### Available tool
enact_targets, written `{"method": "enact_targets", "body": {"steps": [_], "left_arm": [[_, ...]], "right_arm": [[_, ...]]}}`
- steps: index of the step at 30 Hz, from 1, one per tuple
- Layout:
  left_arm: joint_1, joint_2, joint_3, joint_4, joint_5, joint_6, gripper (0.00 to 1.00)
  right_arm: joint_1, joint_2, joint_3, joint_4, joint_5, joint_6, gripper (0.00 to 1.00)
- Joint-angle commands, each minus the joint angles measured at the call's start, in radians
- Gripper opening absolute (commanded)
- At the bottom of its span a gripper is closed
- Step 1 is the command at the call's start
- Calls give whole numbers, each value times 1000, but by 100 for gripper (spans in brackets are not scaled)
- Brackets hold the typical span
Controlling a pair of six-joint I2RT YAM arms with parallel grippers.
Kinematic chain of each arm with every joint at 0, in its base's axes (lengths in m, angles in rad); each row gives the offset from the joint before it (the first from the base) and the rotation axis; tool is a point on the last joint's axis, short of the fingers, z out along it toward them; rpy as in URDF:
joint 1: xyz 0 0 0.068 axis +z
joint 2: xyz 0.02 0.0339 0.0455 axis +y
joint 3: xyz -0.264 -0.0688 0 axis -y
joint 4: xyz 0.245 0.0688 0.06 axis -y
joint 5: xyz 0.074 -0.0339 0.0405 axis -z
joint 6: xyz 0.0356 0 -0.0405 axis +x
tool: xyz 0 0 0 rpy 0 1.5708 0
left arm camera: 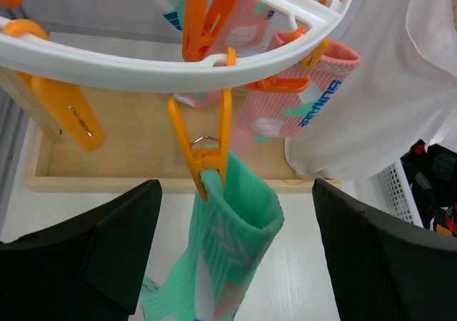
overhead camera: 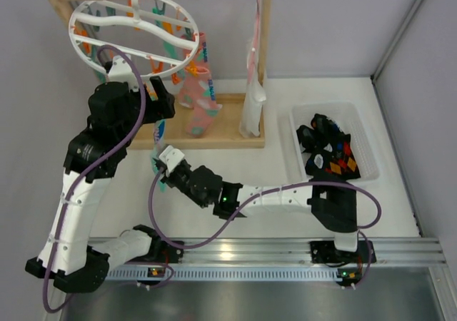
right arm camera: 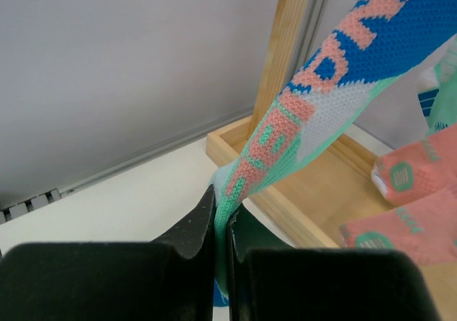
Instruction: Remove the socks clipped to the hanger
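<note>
The white oval hanger (overhead camera: 132,32) hangs from the wooden rail, with orange and teal clips under it. In the left wrist view a mint-green sock (left arm camera: 235,242) hangs by its cuff from an orange clip (left arm camera: 203,150) on the hanger ring (left arm camera: 107,60). My left gripper (left arm camera: 235,257) is open, one finger on each side of the cuff and neither touching it. My right gripper (right arm camera: 223,214) is shut on the lower end of this same sock (right arm camera: 321,93), which runs taut up to the right. Pink socks (left arm camera: 300,100) remain clipped behind.
A long white cloth (overhead camera: 253,93) hangs at the right end of the wooden rack (overhead camera: 214,132). On the table to the right stands a white bin (overhead camera: 357,114) holding dark socks. The rack's wooden base tray lies under the hanger.
</note>
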Motion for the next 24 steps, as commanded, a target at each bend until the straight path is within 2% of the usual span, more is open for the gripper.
{"method": "enact_targets", "body": {"steps": [1, 6, 13, 14, 16, 17, 20, 21, 24], "left_arm": [[4, 4, -31, 164, -13, 11, 87], [4, 23, -34, 216, -41, 28, 80], [4, 42, -29, 270, -86, 62, 65], [4, 48, -28, 278, -90, 62, 58], [4, 53, -29, 294, -92, 66, 53], [4, 54, -31, 298, -93, 68, 43], [4, 63, -26, 301, -96, 71, 26], [2, 65, -28, 302, -93, 73, 18], [4, 63, -32, 302, -93, 65, 14]], "right_arm": [[0, -72, -24, 29, -73, 23, 0], [0, -92, -44, 35, -95, 23, 0], [-1, -103, -78, 51, -110, 28, 0], [-1, -104, -79, 52, -110, 29, 0], [1, -107, -86, 57, -113, 32, 0], [1, -107, -89, 60, -118, 34, 0], [-1, -118, -106, 72, -116, 37, 0], [-1, -124, -122, 75, -116, 37, 0], [1, -158, -180, 95, -110, 41, 0]]}}
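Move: The orange clip that holds the mint sock is roughly 5 cm ahead of the left hand, straight in front and about 2 cm higher. The ring's rim runs some 4 cm above this clip. Another orange clip sits about 7 cm to the clip's left, level with it in reach, and a pink sock hangs about 9 cm right of it and 6 cm farther out. From the right hand, already gripping the sock's toe, the clip is roughly 14 cm ahead, 4 cm right and 15 cm up. The left fingers close from wide open around the orange clip and pinch its two handles together. The hand first eases forward about 4 cm onto the clip, rising some 2 cm and tipping its fingers up by nearly 10 degrees. The right hand keeps the toe pinched and draws about 1.5 cm back and right, first lifting a centimetre, then sinking below where it began. ##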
